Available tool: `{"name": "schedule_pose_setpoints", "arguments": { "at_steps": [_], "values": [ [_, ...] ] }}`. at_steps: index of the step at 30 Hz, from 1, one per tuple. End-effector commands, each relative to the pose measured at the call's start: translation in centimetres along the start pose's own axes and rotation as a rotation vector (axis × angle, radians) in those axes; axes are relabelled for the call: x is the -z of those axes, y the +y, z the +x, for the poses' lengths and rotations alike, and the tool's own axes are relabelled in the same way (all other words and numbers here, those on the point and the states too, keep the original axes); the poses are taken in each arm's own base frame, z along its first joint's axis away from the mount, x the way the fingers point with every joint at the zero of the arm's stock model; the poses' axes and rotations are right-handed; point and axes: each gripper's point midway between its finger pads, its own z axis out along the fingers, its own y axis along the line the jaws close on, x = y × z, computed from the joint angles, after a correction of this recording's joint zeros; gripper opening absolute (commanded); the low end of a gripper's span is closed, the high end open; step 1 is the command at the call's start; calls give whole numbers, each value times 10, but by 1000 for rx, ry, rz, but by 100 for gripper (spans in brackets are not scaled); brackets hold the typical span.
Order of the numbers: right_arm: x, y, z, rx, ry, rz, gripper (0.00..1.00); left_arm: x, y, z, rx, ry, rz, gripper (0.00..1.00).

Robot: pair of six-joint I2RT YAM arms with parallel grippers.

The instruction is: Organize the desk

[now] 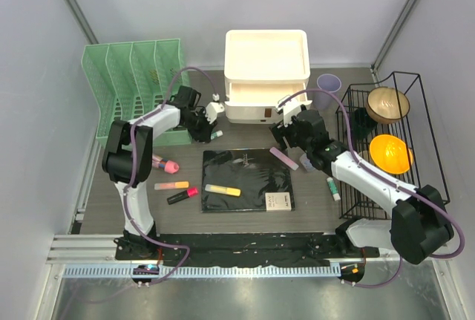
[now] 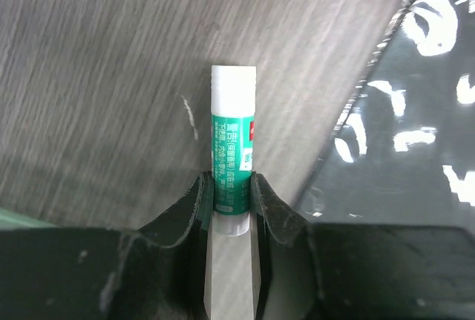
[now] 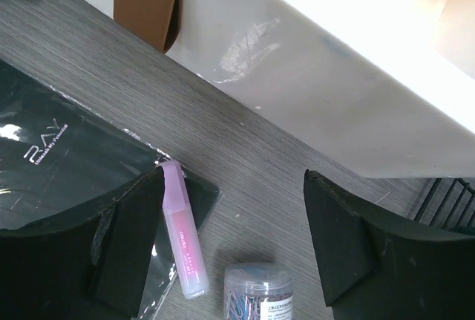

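Note:
On the dark wood-grain desk (image 1: 223, 220), my left gripper (image 1: 205, 127) sits between the green file rack and the white drawer unit. Its jaws are shut on a green-and-white glue stick (image 2: 233, 123), pinched at its lower end, cap pointing away, low over the desk (image 2: 111, 75). My left gripper (image 2: 231, 186) has the black notebook's corner (image 2: 415, 112) to its right. My right gripper (image 3: 234, 174) hangs open over bare desk in front of the drawer unit (image 3: 334, 60). Below it lie a pink highlighter (image 3: 184, 246) and a jar of paper clips (image 3: 258, 290), neither touched.
The black notebook (image 1: 245, 179) lies mid-desk with a yellow highlighter (image 1: 223, 190) on it. More highlighters (image 1: 172, 185) lie to its left. A green file rack (image 1: 133, 75), white drawer unit (image 1: 266, 67) and purple cup (image 1: 329, 82) stand behind. A wire rack (image 1: 415, 112) with bowls is right.

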Motion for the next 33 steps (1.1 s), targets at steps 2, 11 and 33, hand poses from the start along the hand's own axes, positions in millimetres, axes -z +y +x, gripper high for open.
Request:
{"name": "schedule_pose_setpoints", "arguments": {
  "at_steps": [2,11,33],
  "values": [
    [1,-6,-29,-1,-69,8,79,39,-8,-37,30,-104,-31,0],
    [3,-6,-31,-5,-80,3,79,83,4,-63,31,-165,-189,0],
    [3,-6,-33,-8,-82,2,79,234,-18,-204,-72,-545,-331,0]
  ]
}}
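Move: Ahead and to the right of the left hand, which already pinches the green glue stick just above the table, the open drawer's middle lies about 10 cm farther out, 18 cm right and 4 cm higher. The green rack is roughly 21 cm left and 7 cm ahead; the black pouch is some 15 cm back and 13 cm right, at table height. From the right hand, the drawer is about 14 cm ahead, 4 cm left and 9 cm below. Lifting the pinched glue stick from the table, the left hand rises almost straight up by about 25 cm, fastest at the end, to well above the open drawer's rim but still off to its left, between the drawers and the green rack. Meanwhile the wrist tips up and turns some 30 degrees, swinging the downward-pointing fingers forward; they keep their hold. ##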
